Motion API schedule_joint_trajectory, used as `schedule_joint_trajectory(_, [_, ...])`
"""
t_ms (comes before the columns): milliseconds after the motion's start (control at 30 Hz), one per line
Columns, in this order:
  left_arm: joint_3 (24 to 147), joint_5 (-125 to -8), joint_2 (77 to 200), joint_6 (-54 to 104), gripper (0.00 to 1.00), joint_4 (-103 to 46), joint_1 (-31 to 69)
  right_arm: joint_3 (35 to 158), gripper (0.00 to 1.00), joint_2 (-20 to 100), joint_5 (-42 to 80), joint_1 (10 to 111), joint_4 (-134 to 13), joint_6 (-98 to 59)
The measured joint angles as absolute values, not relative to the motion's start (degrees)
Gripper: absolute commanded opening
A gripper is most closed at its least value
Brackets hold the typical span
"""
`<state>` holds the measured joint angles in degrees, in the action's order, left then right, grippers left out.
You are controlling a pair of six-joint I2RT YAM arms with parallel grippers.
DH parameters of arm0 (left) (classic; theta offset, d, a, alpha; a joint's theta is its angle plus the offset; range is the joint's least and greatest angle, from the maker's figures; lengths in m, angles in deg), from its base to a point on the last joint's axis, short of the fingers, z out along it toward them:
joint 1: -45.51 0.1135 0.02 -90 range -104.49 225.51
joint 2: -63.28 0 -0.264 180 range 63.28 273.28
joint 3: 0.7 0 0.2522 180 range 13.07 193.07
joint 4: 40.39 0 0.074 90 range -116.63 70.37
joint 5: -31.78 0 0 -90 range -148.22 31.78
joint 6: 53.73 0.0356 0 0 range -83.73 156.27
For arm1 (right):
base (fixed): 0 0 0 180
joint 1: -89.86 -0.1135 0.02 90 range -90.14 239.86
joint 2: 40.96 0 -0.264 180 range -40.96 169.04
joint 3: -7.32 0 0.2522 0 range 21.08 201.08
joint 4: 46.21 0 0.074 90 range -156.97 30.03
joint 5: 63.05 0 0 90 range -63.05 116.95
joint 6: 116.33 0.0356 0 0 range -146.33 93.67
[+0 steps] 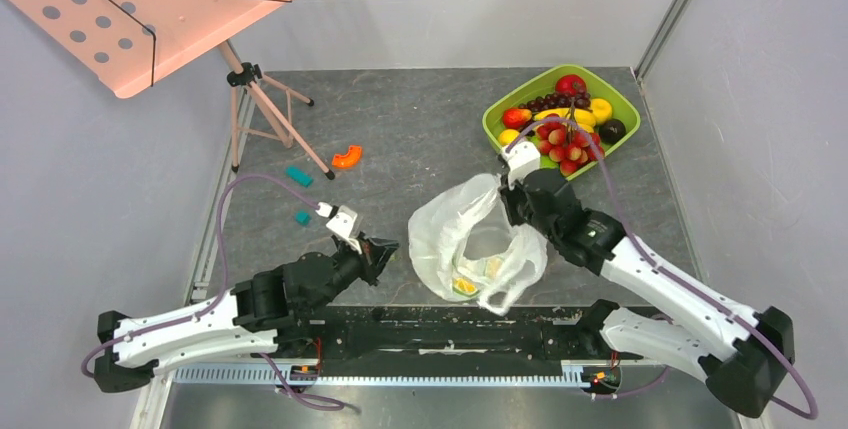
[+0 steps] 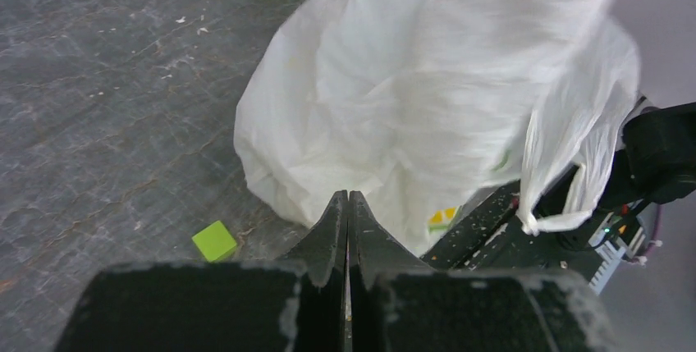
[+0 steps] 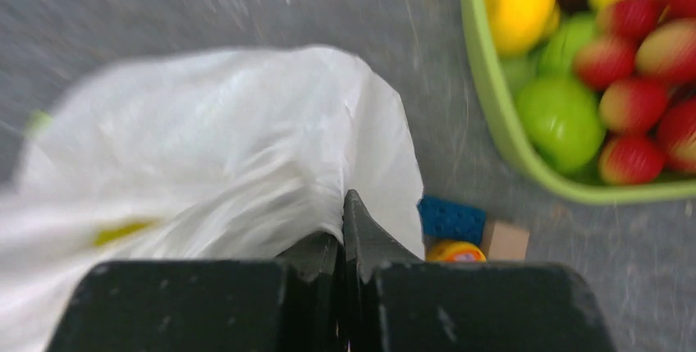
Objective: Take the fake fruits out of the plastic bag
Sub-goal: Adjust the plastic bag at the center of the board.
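The plastic bag lies crumpled at the table's near middle with its mouth facing up. Yellow and pale pieces show inside it near the front. My right gripper is at the bag's far right rim. In the right wrist view the right gripper is shut on the bag's film. My left gripper is just left of the bag. In the left wrist view the left gripper is shut and empty, its tips close to the bag. A red-and-yellow bunch of fake fruits lies in the green tray.
The tray also holds bananas, grapes and other fruits. A pink music stand on a tripod stands at the far left. An orange curved piece and teal blocks lie near it. A green cube and a blue block lie beside the bag.
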<state>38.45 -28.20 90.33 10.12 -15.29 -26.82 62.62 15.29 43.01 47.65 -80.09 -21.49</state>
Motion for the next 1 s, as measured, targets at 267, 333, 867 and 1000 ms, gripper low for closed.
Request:
schedule_joint_trajectory(267, [38.45, -25.67, 86.92, 10.19, 0.02, -9.41, -26.82, 79.88, 0.00, 12.67, 36.17, 47.58, -76.85, -21.49])
schedule_joint_trajectory(333, [38.37, -25.27, 86.48, 10.19, 0.02, -8.87, -26.82, 82.55, 0.00, 12.56, 34.92, 47.58, -76.22, -21.49])
schedule_joint_trajectory(867, [38.26, -23.74, 85.10, 10.16, 0.02, -6.81, -26.82, 83.71, 0.00, 16.95, 20.25, 47.58, -72.13, -17.95])
schedule_joint_trajectory(1000, [37.95, -23.72, 84.80, 10.16, 0.02, -6.38, -26.82, 78.51, 0.00, 15.44, 21.65, 47.58, -68.96, -18.04])
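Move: Some 6 cm left, 4 cm back and 8 cm below the right hand lies the middle of the plastic bag, whose far right rim this hand already holds. The orange toy is about 8 cm right of the same hand and 4 cm ahead, near table level; the green bowl stands roughly 27 cm ahead and 12 cm right of it. For the left hand, empty and shut, the bag is about 18 cm to the right, 6 cm ahead and 13 cm below. Keeping its pinch on the rim, the right hand whips the plastic bag upward, about 20 cm in a quick jerk, then swings some 5 cm farther left towards the left hand and finally sinks slightly. Its wrist rolls left side up, tips the fingers upward and turns counter-clockwise, about 30 degrees altogether. The left hand, still shut, eases 3 cm left, out of the bag's way. ##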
